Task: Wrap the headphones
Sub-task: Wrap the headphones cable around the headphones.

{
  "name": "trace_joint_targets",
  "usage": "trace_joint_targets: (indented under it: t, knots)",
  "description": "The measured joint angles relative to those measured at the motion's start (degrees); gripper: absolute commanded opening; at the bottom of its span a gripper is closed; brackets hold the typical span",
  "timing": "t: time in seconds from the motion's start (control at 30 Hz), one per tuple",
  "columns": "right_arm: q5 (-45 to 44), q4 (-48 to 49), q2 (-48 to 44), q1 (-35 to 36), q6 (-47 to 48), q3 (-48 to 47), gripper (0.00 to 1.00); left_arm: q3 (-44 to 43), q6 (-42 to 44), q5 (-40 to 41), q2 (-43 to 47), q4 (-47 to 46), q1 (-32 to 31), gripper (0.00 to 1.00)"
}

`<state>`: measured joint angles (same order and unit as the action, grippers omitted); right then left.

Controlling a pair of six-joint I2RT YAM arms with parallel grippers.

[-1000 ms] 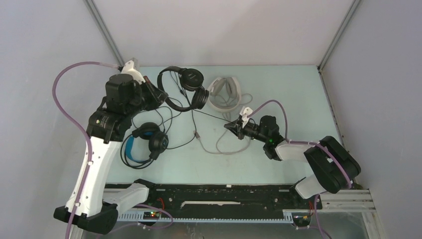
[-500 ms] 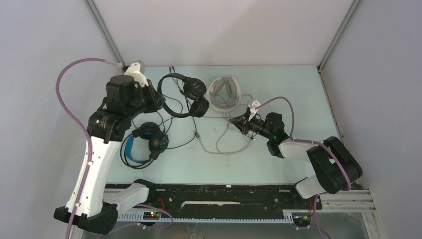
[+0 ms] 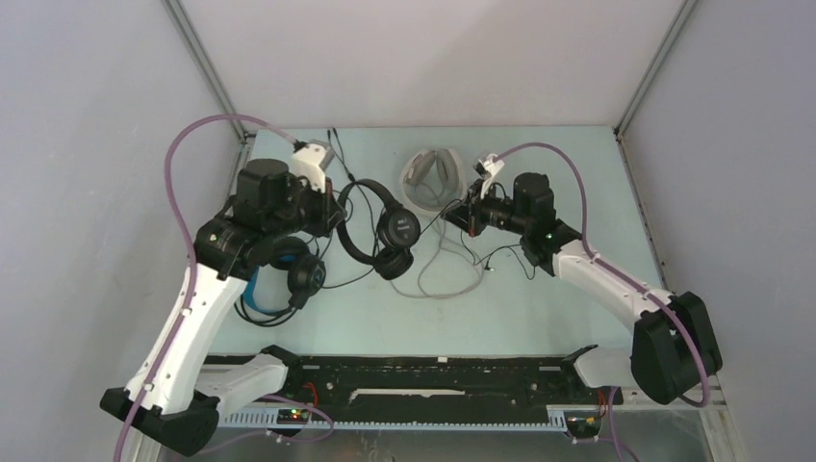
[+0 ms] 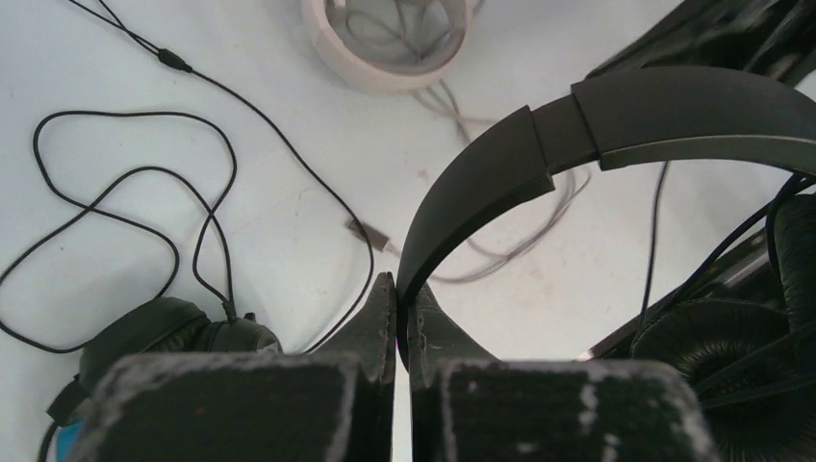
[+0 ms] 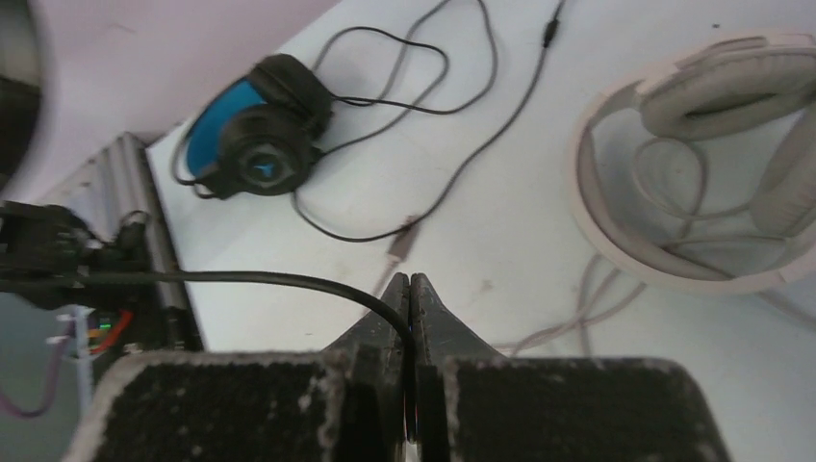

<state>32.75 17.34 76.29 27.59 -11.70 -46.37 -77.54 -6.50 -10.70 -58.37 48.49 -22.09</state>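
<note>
My left gripper [image 3: 339, 219] is shut on the headband of the all-black headphones [image 3: 390, 231], which hang lifted over the middle of the table. In the left wrist view the fingertips [image 4: 383, 289] pinch the band [image 4: 577, 125], and an ear cup [image 4: 712, 356] sits at lower right. My right gripper [image 3: 458, 216] is shut on these headphones' thin black cable [image 5: 241, 277], which runs off to the left from its closed gripper [image 5: 409, 281]. The white-grey headphones [image 3: 433, 180] lie at the back. The black pair with the blue headband [image 3: 279, 274] lies at the left.
The white pair's grey cable [image 3: 447, 279] loops loosely on the table in front of it. A thin black cable [image 4: 125, 212] from the blue pair curls across the table at the left. The black rail [image 3: 423, 371] runs along the near edge.
My left arm has carried the black headphones right and nearer, from the back left to the table's middle. My right arm has risen, still pinching the cable.
</note>
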Motion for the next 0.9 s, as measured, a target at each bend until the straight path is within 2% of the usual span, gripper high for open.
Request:
trace_joint_targets:
  t: [0.2,0.37,0.73,0.9]
  knots:
    - [6.6,-15.0,-3.0,0.0,-4.7,-9.2,0.0,7.1,7.9,3.4,0.4,-3.7,-4.2,0.0]
    - [11.5,-20.3,-4.5,0.0,-11.5,-10.5,0.0,11.3,13.4,5.1,2.3,-9.0,-6.7,0.0]
    - [16.9,-17.2,-4.8,0.9,-24.3,-10.6,0.0,13.4,23.2,12.4,3.9,-13.9,-12.5,0.0]
    - [18.2,-17.6,-3.8,2.8,-27.3,-13.0,0.0,13.4,26.6,20.7,2.9,-14.1,-15.1,0.0]
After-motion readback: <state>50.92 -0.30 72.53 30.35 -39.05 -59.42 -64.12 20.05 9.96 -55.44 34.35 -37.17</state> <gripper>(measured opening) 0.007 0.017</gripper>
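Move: The left gripper holds the headband; the headphones' ear cups hang about 10 cm to its right, 3 cm back and roughly 5 cm lower. From the right gripper, pinching the cable, the cups are about 10 cm left, 9 cm back and some 5 cm higher. The white headset lies about 16 cm ahead of the right gripper, 3 cm left, 18 cm below; the blue-black headset is 13 cm left of the left gripper, 3 cm ahead, 28 cm below. Keep the cable pinched and sweep the right gripper back and up, about 9 cm each way, drifting a little left, so it comes in from beyond the ear cups to their right side, the wrist rolling some 30 degrees. Meanwhile hold the headband, lower the left gripper 3 to 4 cm and roll it so its left side rises while the fingers tip up. ##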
